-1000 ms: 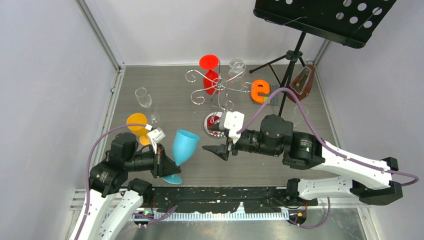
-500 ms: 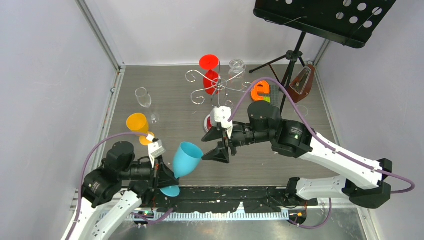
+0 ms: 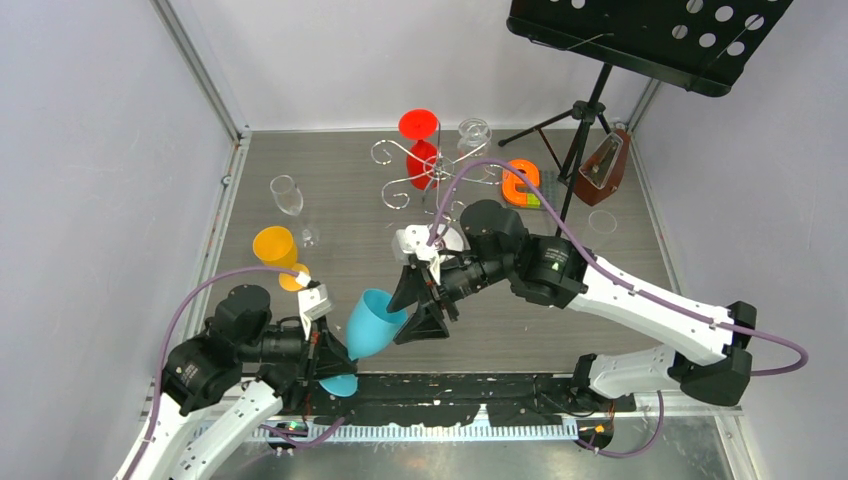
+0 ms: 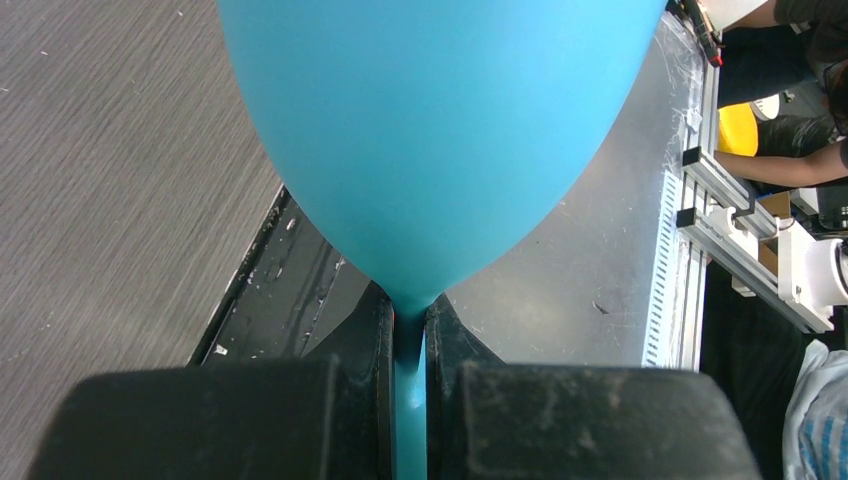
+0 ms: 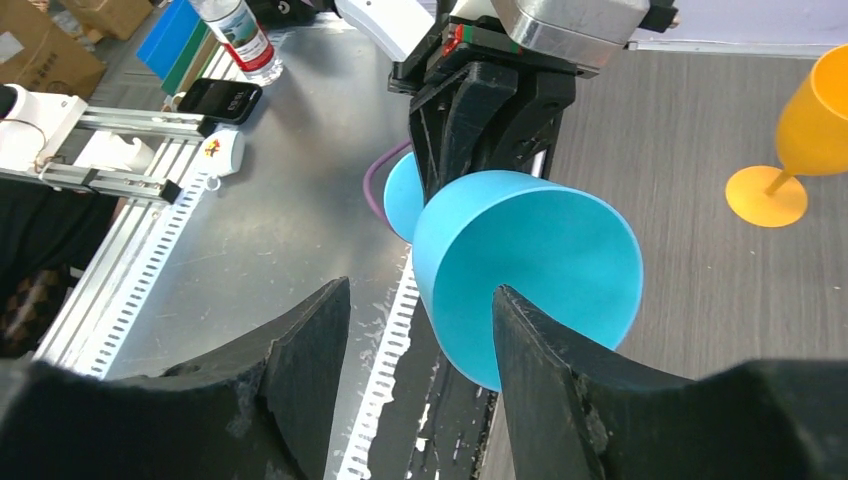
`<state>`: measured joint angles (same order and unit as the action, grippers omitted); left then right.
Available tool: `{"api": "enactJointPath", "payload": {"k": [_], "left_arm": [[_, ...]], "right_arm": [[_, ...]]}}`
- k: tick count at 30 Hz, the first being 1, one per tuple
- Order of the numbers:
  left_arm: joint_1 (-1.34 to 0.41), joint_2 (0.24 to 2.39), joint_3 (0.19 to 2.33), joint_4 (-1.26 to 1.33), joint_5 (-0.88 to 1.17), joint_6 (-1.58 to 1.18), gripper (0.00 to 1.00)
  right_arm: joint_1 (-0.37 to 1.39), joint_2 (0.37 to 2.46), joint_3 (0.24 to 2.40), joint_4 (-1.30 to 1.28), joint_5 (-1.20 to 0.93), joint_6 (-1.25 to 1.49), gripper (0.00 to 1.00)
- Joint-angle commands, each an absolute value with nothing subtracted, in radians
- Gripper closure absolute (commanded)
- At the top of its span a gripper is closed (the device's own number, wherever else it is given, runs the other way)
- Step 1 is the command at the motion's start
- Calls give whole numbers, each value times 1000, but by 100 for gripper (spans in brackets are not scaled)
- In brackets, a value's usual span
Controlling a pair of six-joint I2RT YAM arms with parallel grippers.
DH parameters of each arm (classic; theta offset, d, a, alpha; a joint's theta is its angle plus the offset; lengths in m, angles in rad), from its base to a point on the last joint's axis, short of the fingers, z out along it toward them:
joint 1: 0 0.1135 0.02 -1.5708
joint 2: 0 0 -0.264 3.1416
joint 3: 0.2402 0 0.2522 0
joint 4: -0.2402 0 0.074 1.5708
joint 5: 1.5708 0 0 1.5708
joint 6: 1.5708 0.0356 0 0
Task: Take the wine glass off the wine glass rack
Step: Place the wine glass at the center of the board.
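A blue wine glass (image 3: 372,322) hangs tilted over the table's near edge, its bowl aimed up and right. My left gripper (image 3: 325,350) is shut on its thin stem (image 4: 410,370), just below the bowl (image 4: 430,130). My right gripper (image 3: 394,326) stands open right at the bowl's rim. In the right wrist view the bowl (image 5: 540,260) sits behind the right finger (image 5: 560,380), its edge showing in the gap; contact is unclear. The chrome wine glass rack (image 3: 430,178) stands at the back centre with a red glass (image 3: 420,140) and a clear glass (image 3: 474,135) on it.
An orange glass (image 3: 275,248) and a clear glass (image 3: 287,195) stand on the left of the table. An orange letter block (image 3: 520,183), a brown metronome (image 3: 600,175) and a black music stand (image 3: 640,35) are at the back right. Walls close in both sides.
My right arm has swung left and toward the near edge, bringing its open jaws up to the blue glass's rim. My left gripper has drawn the glass slightly nearer.
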<state>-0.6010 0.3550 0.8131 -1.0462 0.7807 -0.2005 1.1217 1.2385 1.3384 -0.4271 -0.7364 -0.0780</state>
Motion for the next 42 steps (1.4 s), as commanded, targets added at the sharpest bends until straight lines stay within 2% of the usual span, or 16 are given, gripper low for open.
{"api": "enactJointPath", "payload": {"k": [1,7,13,15,19,21,22,25,30,35,42], "left_arm": [[-605,349,837,-1031,772,-185,100],[-606,353,835,-1034,756,-184,100],[-606,354,836,-1032,750,-184,100],[-606,355,836,-1032,749,-186,100],[-605,359,837,-1031,750,-189,100],[-605,359,838,-1028,749,-192,100],[-606,360,838,-1027,741,-195,96],[-606,364,835,-1021,725,-202,73],[-605,374,845,-1019,719,-214,22],[-605,382,859,-1004,696,-225,1],[-605,397,881,-979,630,-247,0]], "right_arm": [[1122,1250,1347,-343,-817,-38,40],[1141,1274,1313,-322,-843,-28,45],[1147,1296,1300,-302,-866,-10,56],[1149,1304,1302,-302,-869,-7,62],[1152,1310,1301,-303,-867,-4,91],[1152,1309,1301,-307,-862,-3,94],[1152,1309,1302,-309,-857,-1,94],[1152,1310,1305,-312,-841,-1,94],[1152,1289,1299,-335,-808,-2,94],[1152,1257,1295,-433,-761,-41,94],[1147,1176,1293,-635,-596,-88,94]]}}
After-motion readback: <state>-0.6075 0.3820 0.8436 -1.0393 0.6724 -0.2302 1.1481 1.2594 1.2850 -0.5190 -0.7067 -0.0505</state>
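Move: My left hand holds the blue wine glass by its stem and offers it to my right fingers, about 8 cm ahead, 10 cm to the right and 9 cm higher. From my right hand the glass's middle lies some 7 cm left, 4 cm back and 6 cm lower. The yellow glass stands roughly 25 cm ahead of my left hand, 14 cm left and 11 cm down. The rack's middle is around 27 cm ahead of my right hand, 6 cm right and 14 cm below. I ease my right hand down, back and left, about 3 cm in all, bringing its open fingers around the rim, and pinch the bowl wall on the base side while my left hand keeps the stem still. Then my left fingers open wide and let go, drifting slightly forward, as my right hand takes the glass about 2 cm down and 2 cm right, tipping its fingers a little further down. ##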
